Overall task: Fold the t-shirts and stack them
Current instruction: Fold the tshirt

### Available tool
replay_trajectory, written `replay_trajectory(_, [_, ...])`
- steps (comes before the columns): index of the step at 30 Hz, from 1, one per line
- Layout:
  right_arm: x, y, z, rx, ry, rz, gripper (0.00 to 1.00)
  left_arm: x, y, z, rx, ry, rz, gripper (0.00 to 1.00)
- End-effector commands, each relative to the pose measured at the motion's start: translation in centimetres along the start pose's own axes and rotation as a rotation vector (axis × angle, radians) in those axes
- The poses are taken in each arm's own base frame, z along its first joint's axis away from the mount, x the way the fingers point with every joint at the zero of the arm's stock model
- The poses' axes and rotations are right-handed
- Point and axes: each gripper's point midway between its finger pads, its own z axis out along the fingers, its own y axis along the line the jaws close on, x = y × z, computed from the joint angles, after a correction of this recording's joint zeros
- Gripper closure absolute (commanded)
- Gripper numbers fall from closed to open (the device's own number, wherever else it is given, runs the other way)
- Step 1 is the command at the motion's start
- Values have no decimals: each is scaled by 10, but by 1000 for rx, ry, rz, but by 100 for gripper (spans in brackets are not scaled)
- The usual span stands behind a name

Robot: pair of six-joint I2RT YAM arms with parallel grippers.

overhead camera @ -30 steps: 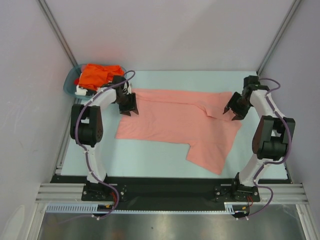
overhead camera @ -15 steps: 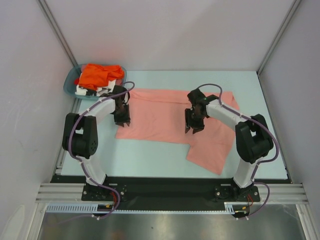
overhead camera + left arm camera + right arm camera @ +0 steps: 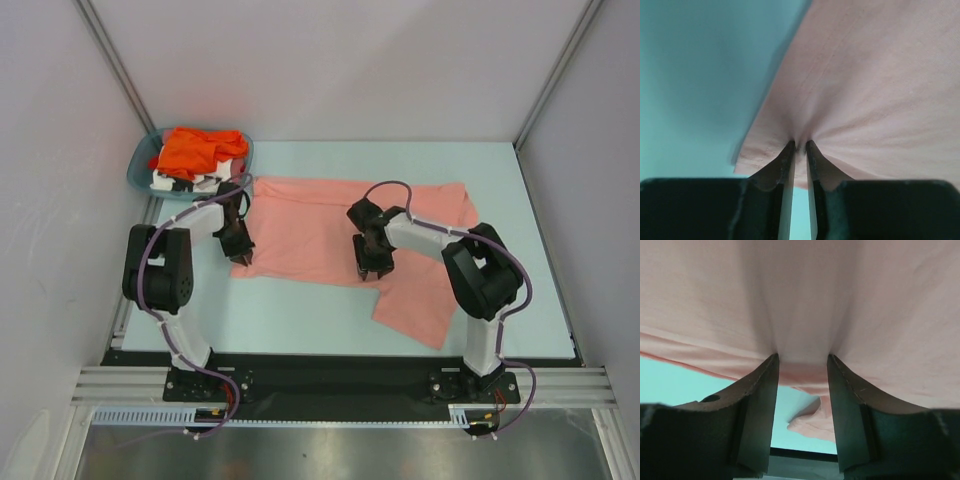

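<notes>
A salmon-pink t-shirt (image 3: 310, 230) lies spread flat across the teal table. My left gripper (image 3: 240, 256) is at its near-left corner. In the left wrist view that gripper (image 3: 800, 144) has its jaws pinched on the shirt's (image 3: 880, 90) edge, and creases fan out from the tips. My right gripper (image 3: 372, 268) sits on the near hem at mid-shirt. Seen from the right wrist, the right gripper (image 3: 802, 357) is partly shut, its tips pressed onto the pink cloth (image 3: 800, 290) with a ridge of cloth between them. An orange t-shirt (image 3: 195, 148) and a white t-shirt (image 3: 175, 180) lie in the basket.
The teal basket (image 3: 140, 165) stands at the far left corner, just behind my left arm. A loose flap of the pink shirt (image 3: 420, 310) hangs toward the near edge on the right. Grey walls close in the table on three sides.
My left gripper slid nearer along the shirt's left edge to its corner and closed on it. My right arm swung in from the shirt's right side to the middle of the near hem.
</notes>
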Motion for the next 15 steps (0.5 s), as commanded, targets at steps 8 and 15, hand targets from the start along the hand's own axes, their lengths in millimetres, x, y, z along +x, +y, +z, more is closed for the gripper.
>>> replay_trajectory(8, [74,-12,6,60,30,-41,51,103,45,16,-50,236,-198,79])
replay_trajectory(15, [126,-3,-4,13,55,-60,51,148,63,11,-71,268,-240,78])
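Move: The pink t-shirt lies flat right under both sets of fingertips. Its middle is about 8 cm farther out and 29 cm to the right of the left hand, and some 12 cm ahead and 4 cm left of the right hand. The near left corner sits about 4 cm back and 3 cm left of the left hand; the sleeve flap is roughly 10 cm back and 11 cm right of the right hand. The table's near edge is straight back, about 24 cm from the left hand and 20 cm from the right. Fingertips still down on the t-shirt near its near edge, both hands drag it straight back towards the table's near edge, starting slowly and speeding up: the right about 6 cm, the left about 4 cm, both at table height. Finger gaps stay put, the left's narrow and the right's half open; the left wrist turns some 10 degrees counter-clockwise, and both tilt so that their fingertips trail outward. ##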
